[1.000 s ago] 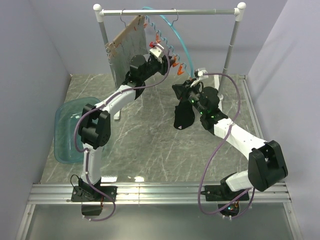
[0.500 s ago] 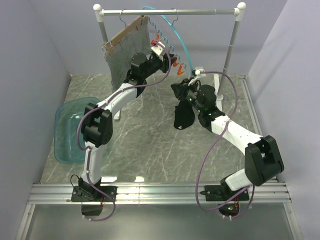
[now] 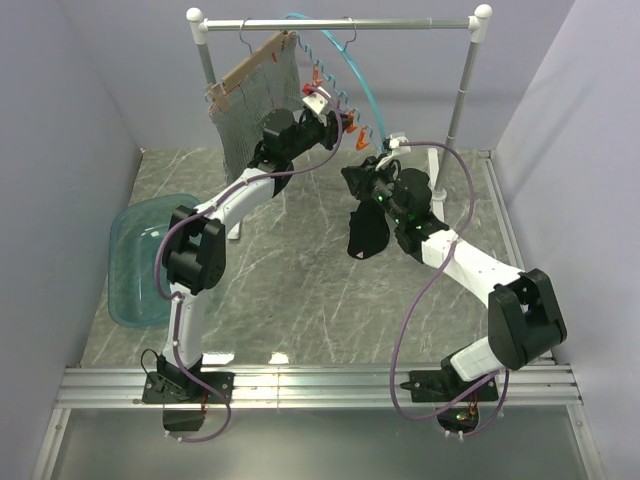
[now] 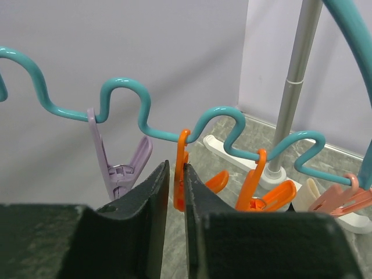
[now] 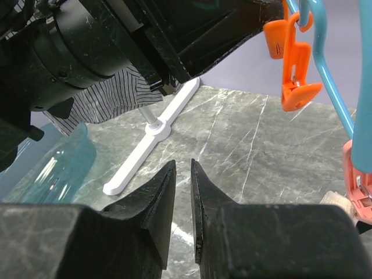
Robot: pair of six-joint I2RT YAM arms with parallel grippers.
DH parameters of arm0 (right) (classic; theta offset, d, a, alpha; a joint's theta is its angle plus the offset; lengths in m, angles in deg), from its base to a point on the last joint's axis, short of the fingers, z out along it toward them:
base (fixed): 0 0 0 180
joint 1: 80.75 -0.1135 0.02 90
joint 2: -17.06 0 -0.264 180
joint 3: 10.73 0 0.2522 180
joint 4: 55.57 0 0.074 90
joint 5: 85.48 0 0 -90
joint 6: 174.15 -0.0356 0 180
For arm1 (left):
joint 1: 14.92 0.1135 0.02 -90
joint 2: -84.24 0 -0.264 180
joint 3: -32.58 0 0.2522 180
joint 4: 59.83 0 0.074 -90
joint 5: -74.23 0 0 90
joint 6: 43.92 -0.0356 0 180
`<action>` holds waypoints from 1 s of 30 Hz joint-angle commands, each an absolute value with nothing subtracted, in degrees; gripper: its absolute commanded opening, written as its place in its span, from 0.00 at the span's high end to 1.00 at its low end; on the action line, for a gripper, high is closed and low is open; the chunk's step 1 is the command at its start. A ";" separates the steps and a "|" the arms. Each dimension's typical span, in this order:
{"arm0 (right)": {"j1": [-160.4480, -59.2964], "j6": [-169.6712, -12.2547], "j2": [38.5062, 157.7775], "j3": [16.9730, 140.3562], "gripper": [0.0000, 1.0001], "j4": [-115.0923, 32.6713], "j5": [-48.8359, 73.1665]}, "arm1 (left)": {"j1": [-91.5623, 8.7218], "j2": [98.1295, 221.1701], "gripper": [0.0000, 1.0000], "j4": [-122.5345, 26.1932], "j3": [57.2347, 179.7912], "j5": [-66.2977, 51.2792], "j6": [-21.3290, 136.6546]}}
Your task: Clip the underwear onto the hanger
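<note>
The teal hanger (image 3: 366,84) hangs from the rail, with orange and purple clips along its wavy hoop (image 4: 125,87). My left gripper (image 3: 340,119) is up at the clips. In the left wrist view its jaws (image 4: 175,165) stand almost together, with the upright leg of an orange clip (image 4: 182,148) in the narrow gap. My right gripper (image 3: 353,180) is just right of and below it, shut on nothing; the black underwear (image 3: 365,235) lies on the table. In the right wrist view the gripper (image 5: 183,163) shows a thin gap and the underwear is hidden.
A brown wooden hanger with grey cloth (image 3: 250,100) hangs left of the teal one on the white rail (image 3: 400,22). The rack's posts (image 3: 462,90) and white feet (image 5: 151,139) stand on the marble table. A teal basin (image 3: 135,260) sits at the left edge.
My left gripper has stayed at the orange clip. My right arm has shifted slightly left. The grey cloth has swung slightly.
</note>
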State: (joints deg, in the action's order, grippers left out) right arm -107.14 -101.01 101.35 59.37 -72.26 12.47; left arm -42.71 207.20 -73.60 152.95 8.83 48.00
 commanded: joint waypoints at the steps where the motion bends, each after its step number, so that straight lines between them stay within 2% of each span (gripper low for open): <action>1: -107.46 -100.67 101.96 62.62 0.76 -75.03 11.38 | -42.61 206.06 0.81 -74.63 154.18 9.89 49.25; 6: -107.55 -100.14 103.63 64.11 0.76 -75.47 10.68 | -42.61 206.15 0.87 -73.93 155.68 10.68 49.60; 9: -107.46 -100.41 105.12 65.52 0.76 -76.25 9.72 | -42.69 206.06 1.00 -72.70 156.64 10.77 50.39; 19: -107.55 -95.59 110.92 67.90 0.75 -83.63 -1.80 | -42.78 202.73 1.00 -65.33 157.35 11.04 55.31; 24: -107.11 -92.94 112.33 67.54 0.75 -88.65 -1.54 | -42.78 201.49 1.00 -62.24 157.61 10.51 57.77; 30: -105.80 -90.75 113.04 66.05 0.76 -94.89 4.35 | -42.87 201.05 1.00 -58.46 159.46 10.51 60.93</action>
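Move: The left hand's open fingers stand around the orange clip, about 2 cm to its right and 1 cm ahead, level with it; the purple clip is some 4 cm ahead, 1 cm left and 2 cm up. For the right hand, the next orange clip down lies roughly 8 cm ahead, 2 cm right and 3 cm up. The pink clip is about 4 cm ahead of the right hand, 6 cm right and 1 cm up. Forward about 6 cm goes the right hand, drifting slightly right, then up about 2 cm, towards the lower orange clip, turning clockwise and tipping its fingers up some 10 degrees each, still a little open. Meanwhile the left fingers close and pinch the upper orange clip, then draw back about 2 cm while tipping down some 15 degrees. ##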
